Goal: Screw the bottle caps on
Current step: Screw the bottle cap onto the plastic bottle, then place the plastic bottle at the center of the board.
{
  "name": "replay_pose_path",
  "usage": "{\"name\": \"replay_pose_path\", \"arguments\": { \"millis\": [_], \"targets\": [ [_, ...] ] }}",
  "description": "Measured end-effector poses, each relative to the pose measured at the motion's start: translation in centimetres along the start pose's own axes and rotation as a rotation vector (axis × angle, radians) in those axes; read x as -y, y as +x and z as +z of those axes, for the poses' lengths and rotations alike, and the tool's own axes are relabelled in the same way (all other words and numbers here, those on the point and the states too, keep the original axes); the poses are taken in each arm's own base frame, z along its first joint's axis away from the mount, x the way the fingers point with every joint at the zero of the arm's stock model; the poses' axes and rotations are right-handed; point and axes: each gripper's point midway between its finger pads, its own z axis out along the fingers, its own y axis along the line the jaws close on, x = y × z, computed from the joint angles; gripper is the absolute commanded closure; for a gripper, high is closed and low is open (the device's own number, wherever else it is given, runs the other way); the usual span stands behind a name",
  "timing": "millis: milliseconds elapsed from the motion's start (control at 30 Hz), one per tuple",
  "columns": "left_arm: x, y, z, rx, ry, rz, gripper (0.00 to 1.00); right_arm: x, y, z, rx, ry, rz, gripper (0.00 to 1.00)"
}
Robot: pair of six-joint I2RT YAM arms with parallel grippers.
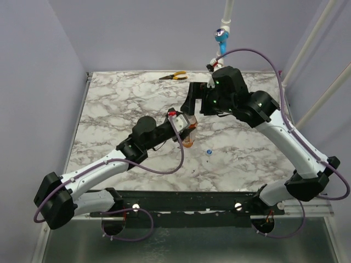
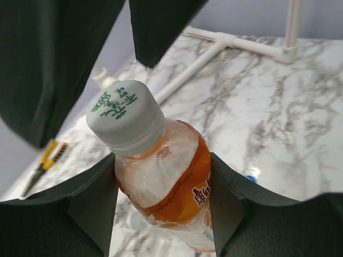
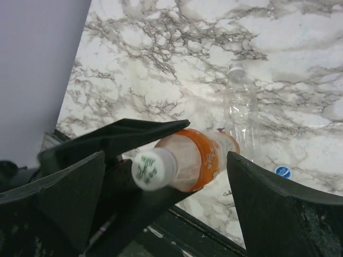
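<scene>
My left gripper (image 2: 163, 201) is shut on the bottle (image 2: 174, 184), a small clear one with orange contents, and holds it tilted above the table. The whitish bottle cap (image 2: 125, 119) sits on the bottle's neck. In the right wrist view my right gripper (image 3: 166, 159) stands open, its two fingers wide on either side of the whitish cap (image 3: 153, 169) and apart from it. The blue bottle cap (image 3: 282, 171) lies loose on the marble table. From above, the right gripper (image 1: 193, 107) hangs just beyond the left gripper (image 1: 185, 131) and the bottle (image 1: 188, 142).
An empty clear bottle (image 3: 240, 107) lies on the marble table (image 1: 120, 109) beyond the held one. Yellow-handled pliers (image 1: 174, 76) lie at the far edge. A white pipe with a blue valve handle (image 1: 221, 36) stands at the back right. Walls close in on the left and back.
</scene>
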Motion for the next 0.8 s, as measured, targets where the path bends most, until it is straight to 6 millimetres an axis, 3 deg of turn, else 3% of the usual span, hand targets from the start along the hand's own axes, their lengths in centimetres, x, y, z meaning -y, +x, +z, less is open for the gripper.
{"name": "replay_pose_path", "arguments": {
  "millis": [167, 233, 333, 433, 500, 600, 667, 800],
  "targets": [
    [0.9, 1.8, -0.8, -0.037, 0.134, -0.181, 0.65, 0.0, -1.1, -3.0, 0.063, -0.025, -0.063, 0.00],
    [0.3, 2.9, -1.0, -0.074, 0.121, -0.264, 0.64, 0.6, -1.3, -3.9, 0.090, -0.008, -0.067, 0.00],
    [-1.1, 5.0, -1.2, -0.162, 0.059, -0.367, 0.64, 2.4, -0.6, -4.6, 0.113, 0.047, -0.057, 0.00],
    [-4.4, 7.8, -0.9, -0.300, -0.080, -0.484, 0.63, 5.5, 1.6, -3.8, 0.090, 0.116, -0.026, 0.00],
    [-7.4, 10.1, -1.2, -0.394, -0.197, -0.569, 0.62, 8.2, 3.4, -2.7, 0.056, 0.172, 0.010, 0.00],
    [-11.7, 15.5, -3.2, -0.549, -0.393, -0.711, 0.57, 12.2, 6.3, -0.8, 0.001, 0.254, 0.067, 0.00],
    [-13.0, 19.1, -4.9, -0.645, -0.486, -0.784, 0.53, 14.1, 8.1, 0.0, -0.032, 0.293, 0.090, 0.00],
    [-13.4, 26.5, -7.3, -0.875, -0.592, -0.914, 0.46, 14.9, 9.9, 1.2, -0.055, 0.286, 0.105, 0.00]
  ]
}}
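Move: The left gripper holds the capped orange bottle; the bare table spot it is bound for lies about 15 cm ahead, 18 cm to its left and some 27 cm below. The clear bottle lies about 12 cm ahead of the left hand and nearly in line, some 26 cm below. From the right hand the white cap is only about 2 cm below, between the open fingers, and the blue cap about 4 cm ahead, 8 cm right, 33 cm below. Bring the left gripper with its firmly kept bottle down, left and forward, some 30 cm in all, towards the bare table left of the clear bottle, tipping the fingers from level to steeply down while swinging them counter-clockwise. Clear the right gripper off the white cap: lift slightly, then go right and down about 15 cm, fingers still wide open, towards the blue cap. ##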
